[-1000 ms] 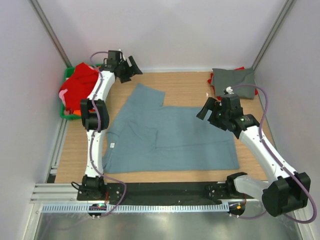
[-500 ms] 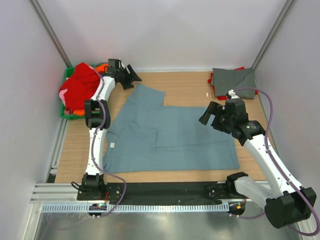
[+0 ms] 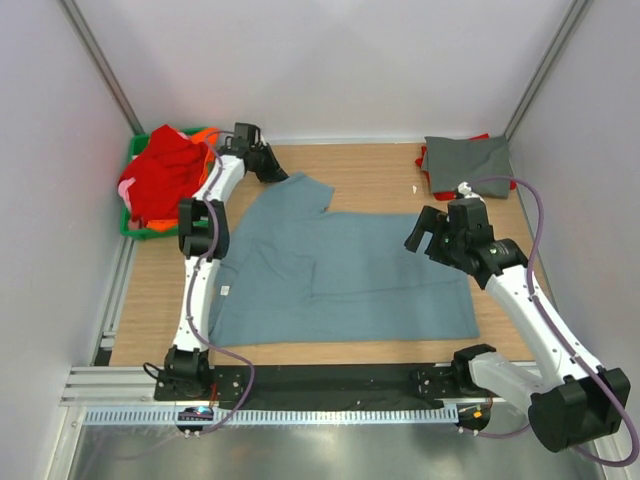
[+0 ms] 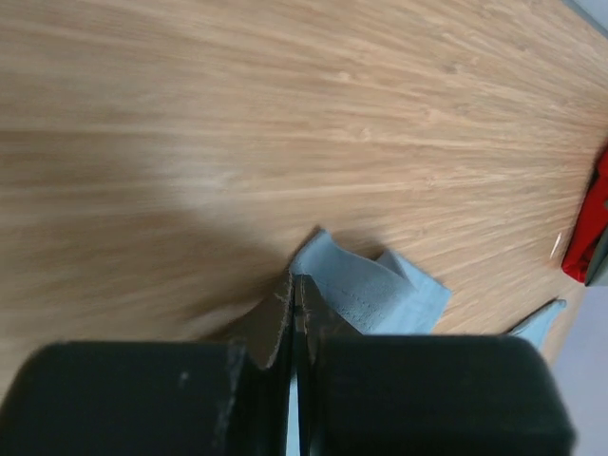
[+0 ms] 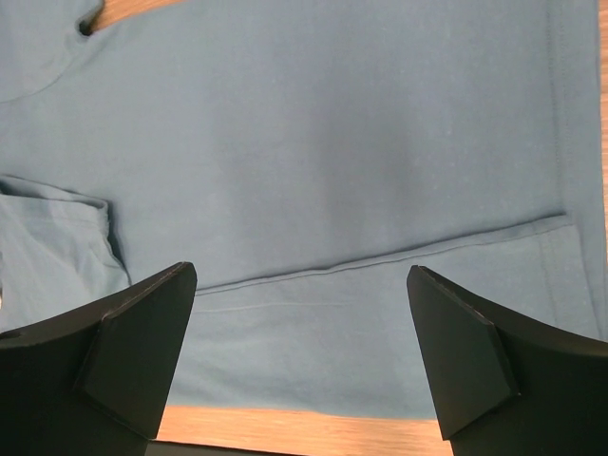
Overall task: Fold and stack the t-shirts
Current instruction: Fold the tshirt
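Observation:
The blue-grey t-shirt [image 3: 340, 270] lies spread flat across the middle of the table. My left gripper [image 3: 278, 172] is down at the far corner of its upper sleeve. In the left wrist view the jaws [image 4: 295, 285] are shut, with the sleeve's hem [image 4: 370, 285] pinched between them. My right gripper [image 3: 418, 232] hovers over the shirt's right side. It is open, and its fingers [image 5: 142, 323] stand wide apart above the hem [image 5: 380, 256], holding nothing. A folded darker grey t-shirt [image 3: 465, 155] lies at the back right. Red and orange t-shirts [image 3: 165, 175] are heaped at the back left.
The red heap fills a green crate [image 3: 135, 228] standing on the table's back left corner. A red cloth edge [image 3: 428, 180] shows under the grey fold. White walls close in the back and sides. Bare wood [image 3: 370, 165] shows behind the blue shirt.
My left gripper has moved right and down onto the sleeve corner and closed on it. The right arm has drifted slightly to the right, still open.

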`<control>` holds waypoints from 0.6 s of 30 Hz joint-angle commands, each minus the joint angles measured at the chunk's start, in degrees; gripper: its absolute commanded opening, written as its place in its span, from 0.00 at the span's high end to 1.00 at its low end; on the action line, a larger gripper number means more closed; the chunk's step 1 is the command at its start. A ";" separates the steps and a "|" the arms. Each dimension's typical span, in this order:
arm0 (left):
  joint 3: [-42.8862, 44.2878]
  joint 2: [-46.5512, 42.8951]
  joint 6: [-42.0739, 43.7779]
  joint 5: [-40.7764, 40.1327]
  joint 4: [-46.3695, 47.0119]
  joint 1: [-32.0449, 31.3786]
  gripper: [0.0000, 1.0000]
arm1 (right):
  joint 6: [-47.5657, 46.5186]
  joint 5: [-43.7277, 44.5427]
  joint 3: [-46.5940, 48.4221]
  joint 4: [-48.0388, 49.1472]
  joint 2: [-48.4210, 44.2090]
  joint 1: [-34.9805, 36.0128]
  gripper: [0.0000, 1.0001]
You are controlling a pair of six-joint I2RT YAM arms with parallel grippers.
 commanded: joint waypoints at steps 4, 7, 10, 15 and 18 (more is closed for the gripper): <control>-5.32 -15.79 3.66 -2.49 -4.36 0.51 1.00 | -0.24 2.64 5.26 0.71 1.98 -0.51 0.00; -11.21 -19.15 5.69 -3.80 -4.54 0.43 1.00 | 0.55 1.50 6.24 0.53 1.90 -0.59 0.00; -16.31 -22.76 6.66 -4.25 -4.54 0.34 1.00 | 1.77 0.27 6.06 -0.17 0.49 -0.59 0.00; -19.05 -26.36 7.72 -5.04 -4.97 -0.10 1.00 | 2.22 0.61 4.40 -1.49 -3.46 -0.51 0.00; -19.22 -27.77 7.10 -5.04 -6.91 -0.19 1.00 | 2.13 3.33 3.61 -2.19 -3.73 -0.59 0.00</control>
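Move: The left hand is already shut on the outer corner of the t-shirt's far sleeve, right down at the table. The shirt's body, where that sleeve folds in, has its middle about 29 cm back and 11 cm to the right, 2 cm lower. The green bin stands some 22 cm left and 2 cm back; the white tag lies about 31 cm back and 11 cm left. From the open right hand, the body's middle is 14 cm left, level fore and aft, and 16 cm below. The far sleeve's corner, still pinched in the closed left fingers, is lifted about 11 cm off the table and carried some 6 cm back towards the shirt's body, drifting slightly left, with hardly any turn of the wrist. Meanwhile the open right hand rises roughly 3.5 cm above the cloth, touching nothing. ##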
